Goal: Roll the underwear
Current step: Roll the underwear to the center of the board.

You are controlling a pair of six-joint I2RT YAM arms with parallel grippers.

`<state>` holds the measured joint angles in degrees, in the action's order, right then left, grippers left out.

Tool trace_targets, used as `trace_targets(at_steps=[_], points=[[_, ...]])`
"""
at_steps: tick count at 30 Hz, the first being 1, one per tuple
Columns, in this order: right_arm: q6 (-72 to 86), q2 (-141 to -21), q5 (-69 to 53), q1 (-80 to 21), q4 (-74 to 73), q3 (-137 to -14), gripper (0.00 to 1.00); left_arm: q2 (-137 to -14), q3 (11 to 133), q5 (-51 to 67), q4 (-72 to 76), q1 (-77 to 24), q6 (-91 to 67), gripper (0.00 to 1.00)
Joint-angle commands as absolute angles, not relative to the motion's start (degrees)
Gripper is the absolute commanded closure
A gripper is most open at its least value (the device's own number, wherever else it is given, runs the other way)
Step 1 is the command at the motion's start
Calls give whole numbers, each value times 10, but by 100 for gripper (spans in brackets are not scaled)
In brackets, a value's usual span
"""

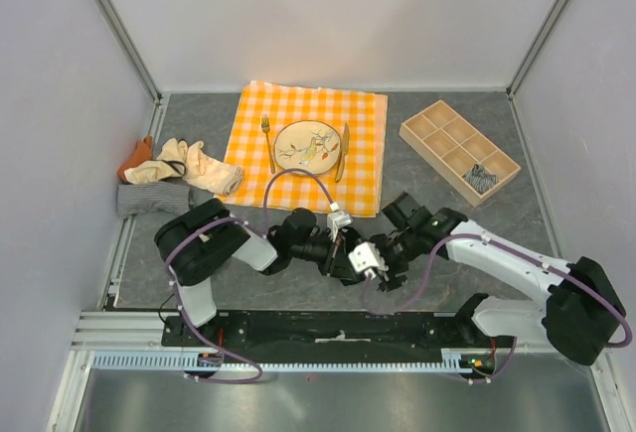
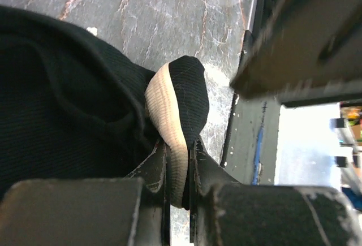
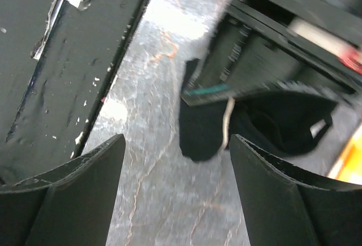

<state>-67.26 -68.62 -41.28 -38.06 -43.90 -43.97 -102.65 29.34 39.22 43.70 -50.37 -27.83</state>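
My left gripper (image 2: 180,151) is shut on the underwear (image 2: 189,85), a black garment with a cream band. The cream band (image 2: 165,110) is pinched between its fingers. The rest of the black cloth spreads to the left on the grey table. My right gripper (image 3: 176,164) stands open just above the table with nothing between its fingers. The black underwear (image 3: 198,136) is a little beyond it. In the top view both grippers meet at the front middle and hide this garment. More underwear lies at the far left: orange (image 1: 133,157), cream (image 1: 194,166) and striped grey (image 1: 152,198).
An orange-and-white checked tablecloth (image 1: 363,144) at the back carries a plate (image 1: 310,146), fork (image 1: 267,142) and knife (image 1: 344,151). A wooden divided tray (image 1: 442,134) at the right holds a rolled striped garment (image 1: 481,179). The table's near edge rail lies close to both grippers.
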Motion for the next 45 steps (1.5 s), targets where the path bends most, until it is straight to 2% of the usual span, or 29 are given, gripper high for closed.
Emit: trace_targets(at_steps=[1,5,10,12,16,17,18,24,29,31,34,40,45], points=[[-671,-698,-339,-459,-310,-403,20,-1097,270,397,363,-469,-361,98],[-666,-731,-273,-494,-283,-389,27,-1111,263,396,394,-457,-388,98],[-657,-778,-215,-512,-250,-369,30,-1112,256,393,427,-453,-411,97],[-654,-793,-202,-514,-246,-369,34,-1107,249,394,442,-453,-421,91],[-635,-833,-176,-515,-250,-379,48,-1067,218,386,496,-450,-442,58],[-625,-840,-174,-515,-254,-382,56,-1037,202,381,515,-449,-444,57],[-624,-847,-176,-515,-259,-386,60,-1021,194,369,523,-448,-443,56],[-621,-883,-195,-515,-301,-402,74,-843,130,296,488,-447,-369,55],[-610,-905,-257,-511,-370,-453,78,-670,55,222,459,-483,-271,54],[-609,-919,-307,-503,-416,-483,78,-591,40,160,441,-545,-209,53],[-621,-947,-370,-485,-482,-523,78,-535,30,86,434,-637,-127,51],[-684,-1044,-465,-432,-633,-598,78,-551,39,6,452,-748,-17,42],[-693,-1113,-465,-400,-670,-637,78,-650,94,-59,422,-821,89,40]])
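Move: In the left hand's shut fingers is the underwear's rolled near edge, the black body spreading some 5 cm ahead of it. For the open, higher right hand, the roll's free end lies about 3 cm ahead, 5 cm left and 6 cm down, with the body's middle roughly 7 cm ahead, 7 cm left and 7 cm down. The checkered cloth's near right corner is about 13 cm ahead of the right hand, 2 cm left and 8 cm below. Sinking about 6 cm, then reaching left and slightly forward, the right hand closes on the roll's free end. Meanwhile the left hand rolls its pinch some 15 degrees farther forward, opens and backs off left and up, then back towards the table's near edge, sinking again. The right hand keeps its pinch and twists the roll forward about 40 degrees, drifting back and right. ##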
